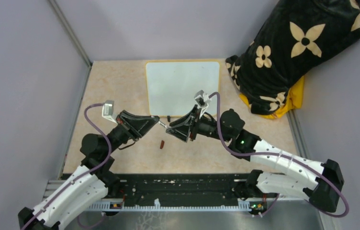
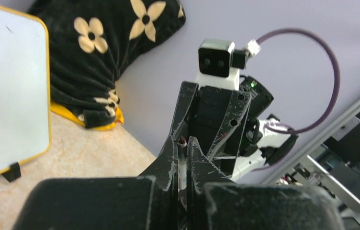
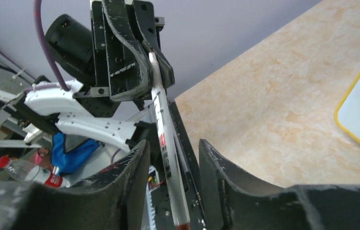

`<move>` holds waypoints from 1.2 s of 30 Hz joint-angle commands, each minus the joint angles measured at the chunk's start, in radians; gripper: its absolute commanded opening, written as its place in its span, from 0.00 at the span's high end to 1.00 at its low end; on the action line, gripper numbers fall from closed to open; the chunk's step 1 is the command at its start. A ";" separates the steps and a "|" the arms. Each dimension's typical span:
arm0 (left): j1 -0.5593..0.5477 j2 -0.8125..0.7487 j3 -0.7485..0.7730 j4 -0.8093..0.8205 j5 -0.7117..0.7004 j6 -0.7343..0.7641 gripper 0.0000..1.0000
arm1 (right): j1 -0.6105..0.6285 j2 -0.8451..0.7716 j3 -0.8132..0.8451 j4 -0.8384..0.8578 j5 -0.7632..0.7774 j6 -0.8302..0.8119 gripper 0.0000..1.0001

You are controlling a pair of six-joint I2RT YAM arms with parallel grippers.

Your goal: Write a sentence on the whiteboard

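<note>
The whiteboard (image 1: 183, 86) lies flat at the back of the table, its face blank white; the sentence is not in view. The two grippers meet in the air just in front of it. My left gripper (image 2: 183, 141) is shut on a thin white marker (image 2: 183, 167), whose dark tip pokes out past the fingertips. In the right wrist view the same marker (image 3: 166, 143) runs between the jaws of my right gripper (image 3: 173, 142), which stand apart with a gap on each side. From above, the left gripper (image 1: 161, 123) and right gripper (image 1: 169, 130) sit tip to tip.
A small red cap (image 1: 162, 143) lies on the table below the grippers. A black cushion with cream flowers (image 1: 288, 52) over something yellow fills the back right corner. Grey walls close in the left and back sides.
</note>
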 commanded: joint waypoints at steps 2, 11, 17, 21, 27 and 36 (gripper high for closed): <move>-0.001 -0.055 0.043 0.023 -0.177 -0.028 1.00 | 0.008 -0.081 0.045 0.086 0.123 0.058 0.47; -0.001 -0.027 0.080 0.103 -0.324 -0.163 1.00 | 0.008 -0.044 -0.036 0.517 0.225 0.279 0.38; -0.001 -0.006 0.129 0.128 -0.379 -0.192 1.00 | 0.008 0.041 0.084 0.427 0.215 0.345 0.37; -0.001 -0.005 0.148 0.131 -0.406 -0.202 1.00 | 0.009 0.067 0.166 0.325 0.205 0.324 0.09; -0.001 0.004 0.154 0.130 -0.412 -0.231 1.00 | 0.008 0.066 0.190 0.304 0.218 0.288 0.05; -0.001 0.029 0.158 0.157 -0.429 -0.262 1.00 | 0.010 0.130 0.332 0.090 0.188 0.265 0.01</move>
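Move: The left hand already grips one end of the marker, whose middle lies about 4 cm to its right, 1 cm back and roughly level; the right hand, fingers already parting around the brown end, has that middle about 3 cm left and 2 cm ahead. From the left hand the whiteboard's middle is some 28 cm ahead, 9 cm right and 24 cm lower, and the loose cap about 3 cm ahead, 1 cm left and 34 cm below on the table. Upward and to the left, with some forward drift, the left hand carries the gripped marker about 10 cm higher, its fingers tipping up some 25 degrees. The right hand rises faster, about 14 cm and slightly forward, rolling its left side up while its fingers spread wide; it first shifts a little right, then eases back left, leaving the brown end loose between the open fingers. ##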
